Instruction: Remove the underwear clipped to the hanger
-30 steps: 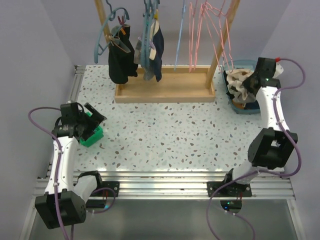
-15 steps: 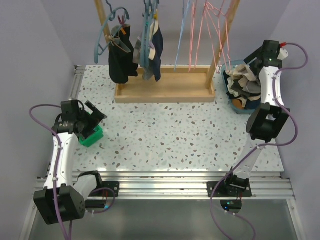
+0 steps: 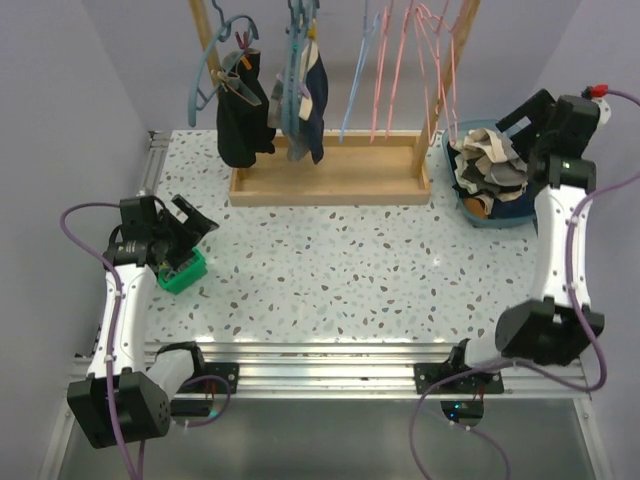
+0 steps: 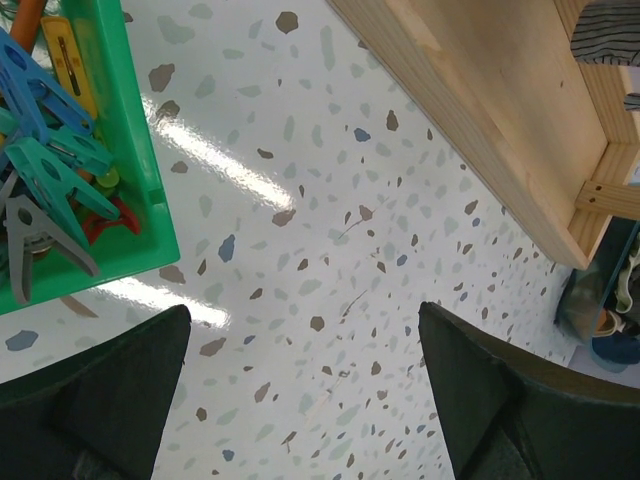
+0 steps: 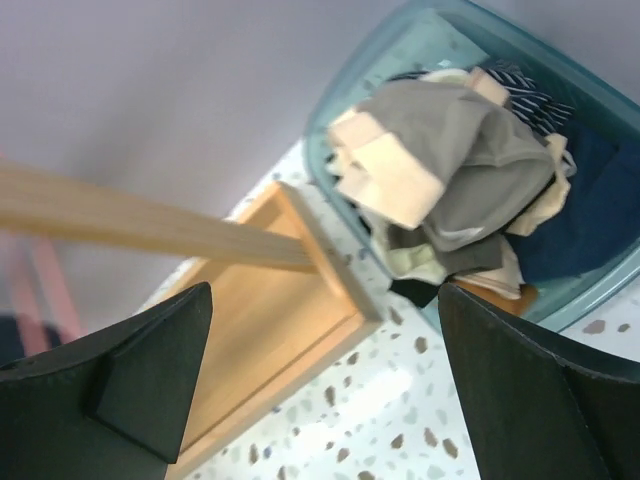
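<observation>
Black underwear (image 3: pixel 240 125) hangs clipped to a teal hanger (image 3: pixel 205 75) at the left of the wooden rack. A dark blue and striped pair (image 3: pixel 305 105) hangs on the hanger beside it. My right gripper (image 3: pixel 515 118) is open and empty, held above the far right rim of the teal basket (image 3: pixel 478 218). In the right wrist view its gripper (image 5: pixel 325 400) frames the rack base (image 5: pixel 270 330) and the pile of removed clothes (image 5: pixel 470 180). My left gripper (image 3: pixel 195 235) is open and empty next to the green bin (image 3: pixel 185 272); its wrist view shows the gripper (image 4: pixel 305 370) over bare table.
The green bin (image 4: pixel 140 150) holds several clothespins (image 4: pixel 50 170). Empty blue and pink hangers (image 3: pixel 400 70) hang at the right of the rack. The wooden rack base (image 3: pixel 330 175) lies along the back of the speckled table (image 3: pixel 350 270). Purple walls close in on both sides.
My right gripper has opened and let go of cloth over the basket, then pulled up and out to the right. The left arm has hardly moved.
</observation>
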You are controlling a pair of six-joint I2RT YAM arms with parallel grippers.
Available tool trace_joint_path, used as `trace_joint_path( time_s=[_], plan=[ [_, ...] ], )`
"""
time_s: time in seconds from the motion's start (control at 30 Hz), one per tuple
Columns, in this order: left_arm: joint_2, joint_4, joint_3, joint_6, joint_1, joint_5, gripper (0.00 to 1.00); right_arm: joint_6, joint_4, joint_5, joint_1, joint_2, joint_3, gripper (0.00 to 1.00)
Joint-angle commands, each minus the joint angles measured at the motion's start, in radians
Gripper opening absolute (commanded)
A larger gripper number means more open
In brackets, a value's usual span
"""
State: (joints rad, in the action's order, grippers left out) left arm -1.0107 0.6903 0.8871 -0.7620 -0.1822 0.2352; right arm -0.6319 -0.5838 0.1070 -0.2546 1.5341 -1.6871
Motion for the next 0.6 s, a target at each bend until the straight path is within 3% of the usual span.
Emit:
trace_joint_path(
  time_s=[0.0,0.2,0.33,0.47,0.57],
  plan=[
    [-0.003,-0.061,0.05,0.02,0.006,0.044,1.0,-0.014,0.121,-0.138,0.014,-0.199,0.092,0.98],
    [-0.029,-0.041,0.122,0.032,0.038,0.039,1.0,-0.009,0.3,-0.473,0.112,-0.304,0.066,0.98],
    [-0.022,-0.037,0.161,0.038,0.052,0.047,1.0,0.011,0.322,-0.619,0.166,-0.292,-0.124,0.98],
    [-0.006,-0.049,0.153,0.03,0.055,0.073,1.0,-0.018,0.198,-0.858,0.285,-0.154,-0.337,0.98],
    [0.014,-0.054,0.135,0.029,0.056,0.082,1.0,0.105,-0.041,-0.862,0.426,-0.043,-0.512,0.98]
  ],
)
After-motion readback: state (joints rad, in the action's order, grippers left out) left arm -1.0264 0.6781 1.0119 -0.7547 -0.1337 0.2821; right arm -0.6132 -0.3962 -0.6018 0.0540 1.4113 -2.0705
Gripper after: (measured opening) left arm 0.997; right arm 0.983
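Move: The blue hanger carrying the navy underwear hangs about 6 cm ahead of the right hand, roughly 44 cm to its left and 18 cm above. At about that height and depth, the empty blue hanger is some 33 cm left of the hand and the pink hangers some 23 cm left. The clothes basket lies 8 cm ahead, 6 cm right, 27 cm below. From the left hand, the navy underwear's hanger is about 22 cm ahead, 26 cm right, 35 cm up. Heading for the loaded blue hangers, the empty right hand swings fast away from the clothes basket, up and to the left by about 25 cm each and drawing back some 11 cm, while the wrist turns counter-clockwise nearly 60 degrees and the fingers tip upward, staying wide open. The left hand, also open, rises about 5 cm off from the green clip tray. ##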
